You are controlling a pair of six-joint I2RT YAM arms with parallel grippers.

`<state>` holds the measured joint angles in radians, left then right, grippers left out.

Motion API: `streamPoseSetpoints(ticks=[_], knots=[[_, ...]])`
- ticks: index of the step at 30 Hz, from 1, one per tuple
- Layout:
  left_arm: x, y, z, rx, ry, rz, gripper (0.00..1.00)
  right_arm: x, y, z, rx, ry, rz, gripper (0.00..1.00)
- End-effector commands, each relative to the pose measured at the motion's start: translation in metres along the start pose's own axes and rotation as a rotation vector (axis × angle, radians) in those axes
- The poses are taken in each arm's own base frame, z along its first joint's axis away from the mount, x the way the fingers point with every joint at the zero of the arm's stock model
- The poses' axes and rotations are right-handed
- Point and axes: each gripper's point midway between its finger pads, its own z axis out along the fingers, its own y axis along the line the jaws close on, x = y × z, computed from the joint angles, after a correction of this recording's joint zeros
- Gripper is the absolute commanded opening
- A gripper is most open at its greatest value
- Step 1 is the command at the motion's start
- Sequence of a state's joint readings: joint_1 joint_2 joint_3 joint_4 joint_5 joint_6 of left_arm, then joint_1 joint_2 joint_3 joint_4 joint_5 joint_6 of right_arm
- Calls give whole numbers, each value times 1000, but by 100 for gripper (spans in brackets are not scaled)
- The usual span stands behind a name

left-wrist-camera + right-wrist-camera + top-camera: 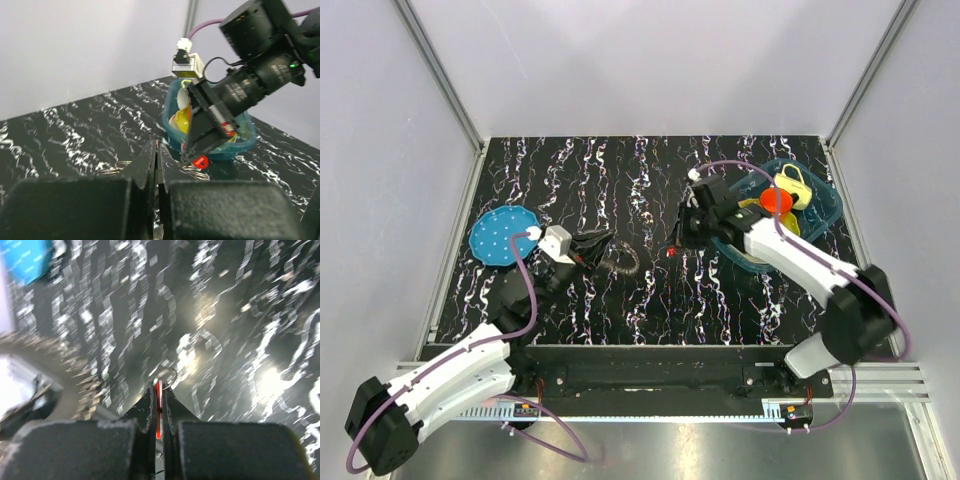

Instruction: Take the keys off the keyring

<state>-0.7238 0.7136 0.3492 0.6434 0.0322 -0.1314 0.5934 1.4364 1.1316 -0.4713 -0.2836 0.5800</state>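
The keys [632,266] lie as a small grey toothed wreath on the black marbled table, threaded on the thin keyring [617,258]. My left gripper [608,241] is shut, with its tips over the wreath's upper left edge. In the left wrist view metal loops [112,167] show on both sides of my closed fingers [145,165], and I see nothing between the jaws. My right gripper [678,247] is shut on the small red piece [672,252], just right of the wreath. The red piece shows between its jaws [158,405] with a thin loop [169,375] at the tips, and also in the left wrist view [200,161].
A blue round disc [503,235] lies at the left, behind my left arm. A teal bin [825,205] at the back right holds an orange cup [776,200] and a yellow item [792,183]; my right arm reaches over its near rim. White walls enclose the table.
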Motion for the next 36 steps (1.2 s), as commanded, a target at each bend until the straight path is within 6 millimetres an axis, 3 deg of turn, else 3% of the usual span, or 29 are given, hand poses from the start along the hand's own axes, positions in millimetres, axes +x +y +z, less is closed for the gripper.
streamPoseSetpoints(ticks=[1, 2, 4, 5, 9, 10, 13, 16, 20, 21, 22, 26, 27, 28, 29, 31, 35, 36], knots=[[1, 26, -7, -145, 21, -10, 0, -55, -49, 40, 274, -145, -45, 2], [2, 28, -8, -158, 30, -9, 0, -51, -59, 60, 302, -110, -44, 4], [1, 29, -10, -160, 29, -4, 0, -66, -59, 74, 316, -125, -50, 4], [1, 29, -11, -157, 21, -6, 0, -64, -70, 89, 343, -101, -48, 5], [15, 40, -15, -221, 53, -26, 0, -80, -85, 118, 403, -115, -50, 10], [18, 41, -16, -225, 57, -28, 0, -75, -97, 129, 428, -94, -43, 11], [23, 45, -16, -245, 49, -45, 0, -76, -110, 139, 464, -88, -47, 16], [28, 53, -12, -279, 81, -41, 0, -85, -112, 141, 467, -99, -50, 30], [13, 59, 1, -282, 48, -37, 0, -104, -103, 123, 465, -136, -53, 54], [12, 65, 2, -298, 46, -31, 0, -106, -100, 117, 466, -142, -62, 68], [8, 70, 4, -307, 38, -24, 0, -115, -90, 104, 450, -173, -69, 73], [-6, 88, 20, -311, -7, -29, 0, -124, -66, 63, 402, -232, -79, 84], [-8, 93, 21, -306, -19, -28, 0, -117, -66, 57, 395, -227, -79, 91], [-20, 94, 25, -296, -70, -20, 0, -121, -55, 39, 369, -261, -80, 96], [-15, 102, 27, -300, -61, -16, 0, -112, -58, 34, 368, -252, -81, 100], [-16, 109, 30, -310, -78, -16, 0, -112, -47, 10, 336, -294, -88, 100], [14, 116, 23, -298, -63, -77, 0, -95, -41, -15, 290, -301, -104, 100], [12, 112, 23, -280, -94, -109, 0, -88, -42, -17, 283, -288, -109, 100]])
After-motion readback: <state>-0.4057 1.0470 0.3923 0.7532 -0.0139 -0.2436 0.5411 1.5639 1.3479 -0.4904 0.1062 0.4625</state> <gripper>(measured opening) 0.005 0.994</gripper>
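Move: I still pinch the red key in my right fingertips. The bare spot where I will put it is about 13 cm ahead of that hand, 1 cm to its right and 15 cm below. The basket's middle is some 20 cm ahead of my right hand and 26 cm to its right. My left hand still holds the keyring up; that spot is about 16 cm ahead of it, 13 cm right and 27 cm down, and the blue plate is about 17 cm ahead and 22 cm left. I swing my right hand forward and down together, about 14 cm each, tipping its fingers steeper onto the bare table left of the basket. There I open them wide, let go of the red key, and rise some 17 cm, drawing a little back and right. My left hand keeps its pinch on the keyring and carries it forward, left and lower, towards the plate. ##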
